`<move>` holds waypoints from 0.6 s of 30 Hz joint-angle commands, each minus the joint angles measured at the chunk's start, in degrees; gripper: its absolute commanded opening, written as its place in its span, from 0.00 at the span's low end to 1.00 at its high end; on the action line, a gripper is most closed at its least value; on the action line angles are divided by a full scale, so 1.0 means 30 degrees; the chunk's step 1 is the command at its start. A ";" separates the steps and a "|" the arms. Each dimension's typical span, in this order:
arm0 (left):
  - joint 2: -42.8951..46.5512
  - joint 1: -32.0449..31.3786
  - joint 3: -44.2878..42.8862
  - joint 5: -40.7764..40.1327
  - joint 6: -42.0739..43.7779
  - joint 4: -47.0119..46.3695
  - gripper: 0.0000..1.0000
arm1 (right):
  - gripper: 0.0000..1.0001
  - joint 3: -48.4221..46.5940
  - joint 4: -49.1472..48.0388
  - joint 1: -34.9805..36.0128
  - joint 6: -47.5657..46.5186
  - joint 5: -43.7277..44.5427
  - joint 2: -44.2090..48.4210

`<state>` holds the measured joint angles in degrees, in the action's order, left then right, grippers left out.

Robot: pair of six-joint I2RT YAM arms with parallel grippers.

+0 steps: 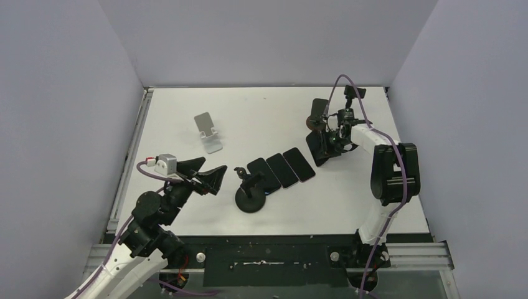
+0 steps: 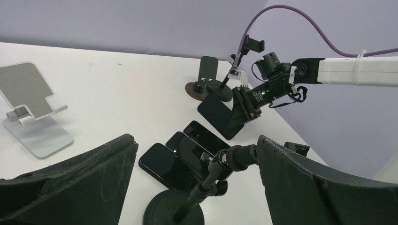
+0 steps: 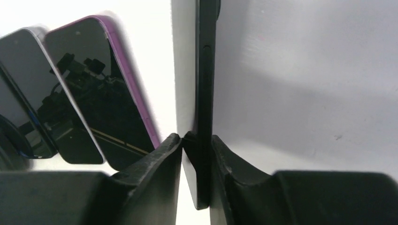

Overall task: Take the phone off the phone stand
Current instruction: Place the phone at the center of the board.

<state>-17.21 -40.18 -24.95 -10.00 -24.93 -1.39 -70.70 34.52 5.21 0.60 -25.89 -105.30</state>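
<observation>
My right gripper (image 1: 329, 144) is shut on the edge of a black phone (image 1: 319, 151) and holds it tilted, its lower end at the table, just right of a row of three phones. Seen edge-on in the right wrist view, the phone (image 3: 205, 70) sits between both fingertips of that gripper (image 3: 196, 140). Behind it stands a black phone stand (image 1: 319, 112) with a round base and nothing on it. My left gripper (image 1: 215, 164) hangs wide open at the near left, holding nothing. In the left wrist view, the left gripper (image 2: 197, 140) faces the held phone (image 2: 218, 115).
Three dark phones (image 1: 281, 168) lie side by side at mid-table; the rightmost has a purple edge (image 3: 101, 84). A black pole stand on a round base (image 1: 250, 198) stands in front of them. There is a silver stand (image 1: 208, 132) at the back left and a clamp-arm stand (image 1: 355, 92) at the back right.
</observation>
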 commanded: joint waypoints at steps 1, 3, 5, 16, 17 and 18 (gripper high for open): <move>-0.0649 0.0038 -0.0704 -0.0435 -0.0153 -0.0191 0.97 | 0.30 0.0710 -0.0250 -0.0459 0.0349 0.1882 -0.0841; -0.1032 0.0061 -0.0867 -0.0586 -0.0284 0.0073 0.97 | 0.35 0.0890 -0.0407 -0.0659 0.0555 0.2300 -0.0849; -0.1285 0.0072 -0.0950 -0.0618 -0.0358 0.0229 0.97 | 0.40 0.1016 -0.0560 -0.0853 0.0737 0.2638 -0.0848; -0.1324 0.0152 -0.0954 -0.0899 -0.0508 0.0391 0.97 | 0.58 0.2068 -0.1041 -0.1116 0.1407 0.4544 0.0176; -0.1323 0.0152 -0.0968 -0.1063 -0.0516 0.0428 0.97 | 0.60 0.2242 -0.1136 -0.1158 0.1546 0.4867 0.0415; -0.1323 0.0152 -0.0956 -0.1307 -0.0624 0.0433 0.97 | 0.62 0.2425 -0.1221 -0.1215 0.1735 0.5171 0.0690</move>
<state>-21.43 -40.01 -25.12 -11.94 -26.35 0.30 -66.78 30.41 2.61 4.47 -18.20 -104.90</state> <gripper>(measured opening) 0.974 0.588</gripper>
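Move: The phone is still between the right fingertips, held near its near end and tilted up on one long side; its middle lies about 5 cm ahead, 2 cm left and 1 cm below. The nearest phone of the row lies some 9 cm left and 1 cm back, the wooden-based stand about 19 cm ahead and 2 cm left. From the left hand, the held phone is roughly 19 cm ahead, 38 cm right and 26 cm down. Opening its fingers, the right hand releases the phone, easing 4 cm right and 2 down; the left sinks 2. ##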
